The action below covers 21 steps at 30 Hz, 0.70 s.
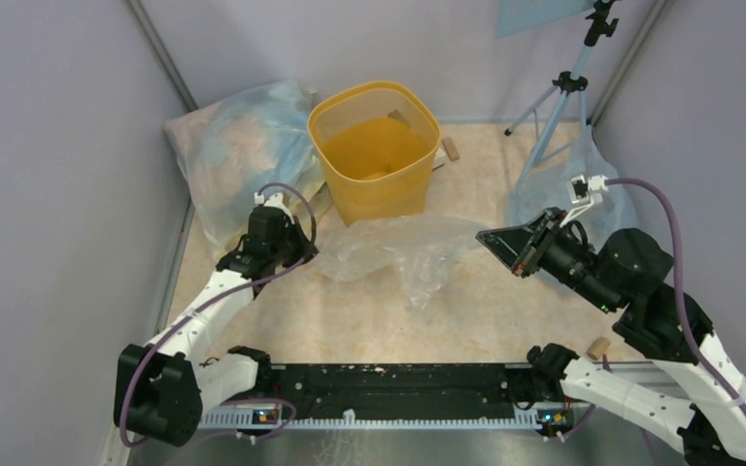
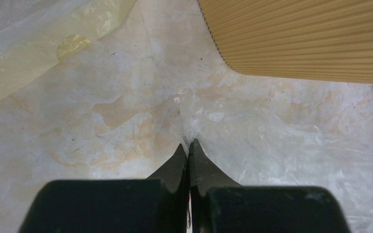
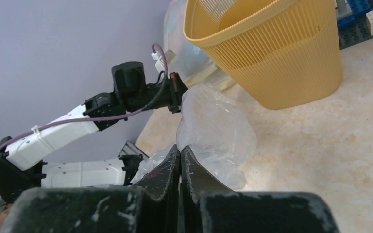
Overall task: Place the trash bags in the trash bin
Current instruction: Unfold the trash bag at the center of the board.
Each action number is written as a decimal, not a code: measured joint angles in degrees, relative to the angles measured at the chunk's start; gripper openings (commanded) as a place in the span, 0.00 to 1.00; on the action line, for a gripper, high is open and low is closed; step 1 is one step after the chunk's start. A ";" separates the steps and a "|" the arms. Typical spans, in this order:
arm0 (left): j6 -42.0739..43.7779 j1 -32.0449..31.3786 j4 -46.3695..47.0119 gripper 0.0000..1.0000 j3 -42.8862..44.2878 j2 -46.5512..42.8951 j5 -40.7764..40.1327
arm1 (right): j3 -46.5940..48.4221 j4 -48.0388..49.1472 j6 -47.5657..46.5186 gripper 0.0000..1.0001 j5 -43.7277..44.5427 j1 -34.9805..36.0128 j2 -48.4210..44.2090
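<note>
A clear, wrinkly trash bag (image 1: 403, 250) is stretched between my two grippers in front of the yellow trash bin (image 1: 374, 146), its middle sagging toward the table. My left gripper (image 1: 309, 249) is shut on the bag's left edge. In the left wrist view the film (image 2: 272, 141) runs into the closed jaw tips (image 2: 189, 143), with the ribbed bin wall (image 2: 311, 39) just beyond. My right gripper (image 1: 483, 236) is shut on the right edge; its wrist view shows the bag (image 3: 218, 131) rising from the closed tips (image 3: 180, 148) toward the left gripper (image 3: 175, 92) and the bin (image 3: 277, 53).
A big bluish sack (image 1: 243, 146) lies at the back left against the wall, and another (image 1: 568, 184) sits at the right under a tripod (image 1: 559, 92). Small wooden pieces (image 1: 452, 149) (image 1: 597, 347) lie on the table. Blue-and-white blocks (image 3: 364, 14) stand behind the bin.
</note>
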 measured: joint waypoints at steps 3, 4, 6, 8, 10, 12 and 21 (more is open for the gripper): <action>0.04 0.04 -0.17 0.00 -0.02 -1.77 0.68 | -0.02 -0.42 -1.49 0.00 0.26 0.00 1.84; 0.07 0.04 -0.17 0.00 -0.11 -3.45 0.83 | -0.02 -0.87 -2.40 0.00 0.59 0.00 2.49; 0.07 0.04 -0.20 0.00 -0.15 -8.07 0.83 | -0.17 -2.10 -4.39 0.01 2.01 0.00 3.74; 0.15 0.04 0.02 0.00 -0.13 -13.42 0.85 | -1.25 -3.54 -5.42 0.04 5.90 0.00 5.01; 0.48 0.04 0.85 0.00 -0.13 -18.91 1.36 | -3.19 -4.83 -5.14 0.06 11.04 0.00 5.95; 0.68 0.04 2.49 0.00 -0.17 -23.50 2.56 | -6.05 -6.32 -4.90 0.07 15.76 0.00 6.73; 1.99 0.04 7.37 0.00 8.07 -31.19 12.57 | -11.78 -6.29 -5.44 0.87 23.12 -0.11 8.94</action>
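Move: The clear trash bag is stretched between my shut grippers: its middle lies about 18 cm right of my left hand, 5 cm back and 7 cm up, and about 9 cm ahead, 12 cm left and 21 cm below my right. From my left hand, the bin stands roughly 18 cm ahead and 13 cm right, and the filled bag about 18 cm ahead and 14 cm left. The blue bag is some 28 cm ahead and 26 cm right of my right hand, far below. I keep my left fingers pinched on the clear bag's end and sweep it up about 25 cm, drifting back a little and tilting the fingertips up some 45 degrees. Meanwhile my right hand drops about 15 cm and goes forward, then also right, tipping its fingers down and turning clockwise; near the bottom it opens wide and lets go of its end. ##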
